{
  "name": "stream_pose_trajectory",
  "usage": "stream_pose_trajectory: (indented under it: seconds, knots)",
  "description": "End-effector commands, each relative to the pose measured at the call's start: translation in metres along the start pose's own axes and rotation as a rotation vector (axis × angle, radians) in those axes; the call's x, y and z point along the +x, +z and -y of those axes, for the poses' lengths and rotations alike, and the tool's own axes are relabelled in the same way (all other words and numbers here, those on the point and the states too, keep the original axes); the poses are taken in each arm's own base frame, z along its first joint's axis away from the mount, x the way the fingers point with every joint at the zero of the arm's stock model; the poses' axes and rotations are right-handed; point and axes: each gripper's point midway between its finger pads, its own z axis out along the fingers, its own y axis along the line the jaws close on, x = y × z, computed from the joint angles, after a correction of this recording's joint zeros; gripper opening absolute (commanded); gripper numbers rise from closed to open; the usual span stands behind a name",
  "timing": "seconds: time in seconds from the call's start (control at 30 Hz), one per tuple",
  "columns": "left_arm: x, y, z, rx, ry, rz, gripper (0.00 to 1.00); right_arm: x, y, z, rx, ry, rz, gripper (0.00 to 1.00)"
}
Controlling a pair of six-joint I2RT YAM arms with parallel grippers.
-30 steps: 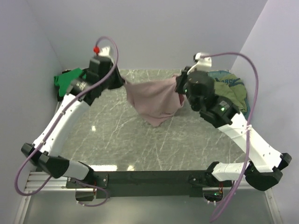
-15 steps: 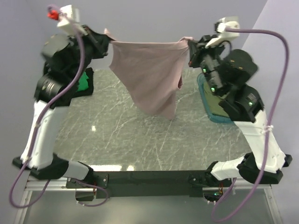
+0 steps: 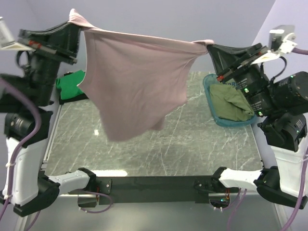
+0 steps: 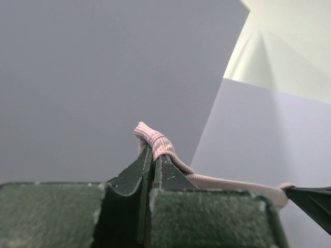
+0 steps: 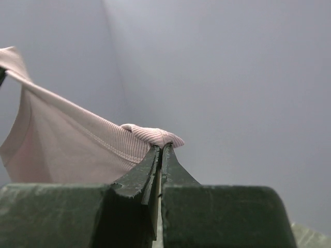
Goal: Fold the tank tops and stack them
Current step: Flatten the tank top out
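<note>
A dusty pink tank top [image 3: 134, 82] hangs spread high in the air between both arms, its lower edge dangling above the table. My left gripper [image 3: 76, 20] is shut on its left top corner [image 4: 153, 139]. My right gripper [image 3: 211, 45] is shut on the right top corner [image 5: 155, 135]. A bright green tank top [image 3: 72, 84] lies at the table's far left, partly hidden by the left arm. An olive green tank top [image 3: 231, 102] lies inside the teal basket [image 3: 211, 107] at the right.
The marble table [image 3: 192, 144] lies below the hanging cloth. Pale walls close in on the left, back and right. The arm bases and a black rail [image 3: 154, 185] run along the near edge.
Both grippers have lifted up and apart, carrying the pink tank top higher in the air and stretching its top edge taut. The basket came into fuller view.
</note>
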Motion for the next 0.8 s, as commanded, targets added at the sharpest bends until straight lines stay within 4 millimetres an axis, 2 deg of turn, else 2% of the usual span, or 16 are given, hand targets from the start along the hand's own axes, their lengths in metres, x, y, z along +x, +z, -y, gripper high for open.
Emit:
stream_pose_trajectory:
  seconds: [0.0, 0.03, 0.13, 0.17, 0.2, 0.23, 0.3, 0.33, 0.37, 0.43, 0.53, 0.63, 0.67, 0.7, 0.73, 0.77]
  knots:
    - [0.044, 0.023, -0.035, -0.127, -0.021, -0.052, 0.01, 0.033, 0.017, 0.005, 0.034, 0.019, -0.086, 0.00]
    - [0.061, 0.029, -0.045, -0.153, -0.018, -0.085, 0.01, 0.052, 0.030, 0.006, 0.035, 0.015, -0.131, 0.00]
    - [0.097, 0.046, -0.066, -0.196, 0.003, -0.143, 0.01, 0.074, 0.051, 0.015, 0.017, 0.039, -0.185, 0.00]
    - [0.106, 0.050, -0.072, -0.202, 0.007, -0.163, 0.01, 0.095, 0.068, 0.020, 0.024, 0.045, -0.223, 0.00]
    - [0.113, 0.056, -0.080, -0.187, 0.004, -0.181, 0.01, 0.092, 0.076, 0.028, 0.010, 0.068, -0.215, 0.00]
    - [0.133, 0.068, -0.093, -0.189, 0.000, -0.215, 0.01, 0.097, 0.085, 0.031, 0.003, 0.081, -0.223, 0.00]
    - [0.146, 0.082, -0.116, -0.198, -0.014, -0.233, 0.01, 0.107, 0.113, 0.050, 0.021, 0.103, -0.228, 0.00]
    - [0.167, 0.097, -0.124, -0.166, -0.029, -0.269, 0.01, 0.133, 0.133, 0.060, 0.026, 0.112, -0.267, 0.00]
    - [0.173, 0.105, -0.131, -0.155, -0.038, -0.275, 0.01, 0.112, 0.141, 0.062, 0.020, 0.107, -0.210, 0.00]
    - [0.186, 0.128, -0.151, -0.139, -0.052, -0.276, 0.01, 0.108, 0.157, 0.081, 0.044, 0.123, -0.179, 0.00]
    - [0.184, 0.150, -0.160, -0.064, -0.063, -0.253, 0.01, 0.104, 0.181, 0.106, 0.059, 0.153, -0.097, 0.00]
    - [0.172, 0.152, -0.177, -0.051, -0.070, -0.212, 0.01, 0.095, 0.180, 0.118, 0.085, 0.150, -0.047, 0.00]
    - [0.168, 0.149, -0.187, -0.061, -0.074, -0.207, 0.01, 0.105, 0.180, 0.127, 0.121, 0.132, -0.065, 0.00]
    - [0.185, 0.143, -0.203, -0.090, -0.088, -0.238, 0.01, 0.110, 0.180, 0.130, 0.132, 0.128, -0.076, 0.00]
    - [0.177, 0.137, -0.200, -0.091, -0.090, -0.233, 0.01, 0.115, 0.178, 0.132, 0.141, 0.127, -0.093, 0.00]
    - [0.182, 0.130, -0.210, -0.118, -0.105, -0.249, 0.01, 0.133, 0.178, 0.136, 0.154, 0.134, -0.135, 0.00]
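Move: Both hands already hold the pink tank top stretched between them by its ribbed top edge, high over the near half of the table. The bare table middle lies about 12 cm ahead, 18 cm right and some 60 cm below the left hand, and about 12 cm ahead, 13 cm left and 55 cm below the right. The green and black pile is some 30 cm ahead and 23 cm left of the left hand; the blue bin is roughly 23 cm ahead and 26 cm right of the right hand. Both arms sweep the hanging tank top quickly forward together towards the far edge of the table, the left hand by about 34 cm and the right a little less, sinking as they go, the left more than the right, and slowing to almost nothing at the end. The fingers stay shut on the ribbed edge while both wrists tip some 25 degrees downward, and the hands draw slightly closer to each other. ##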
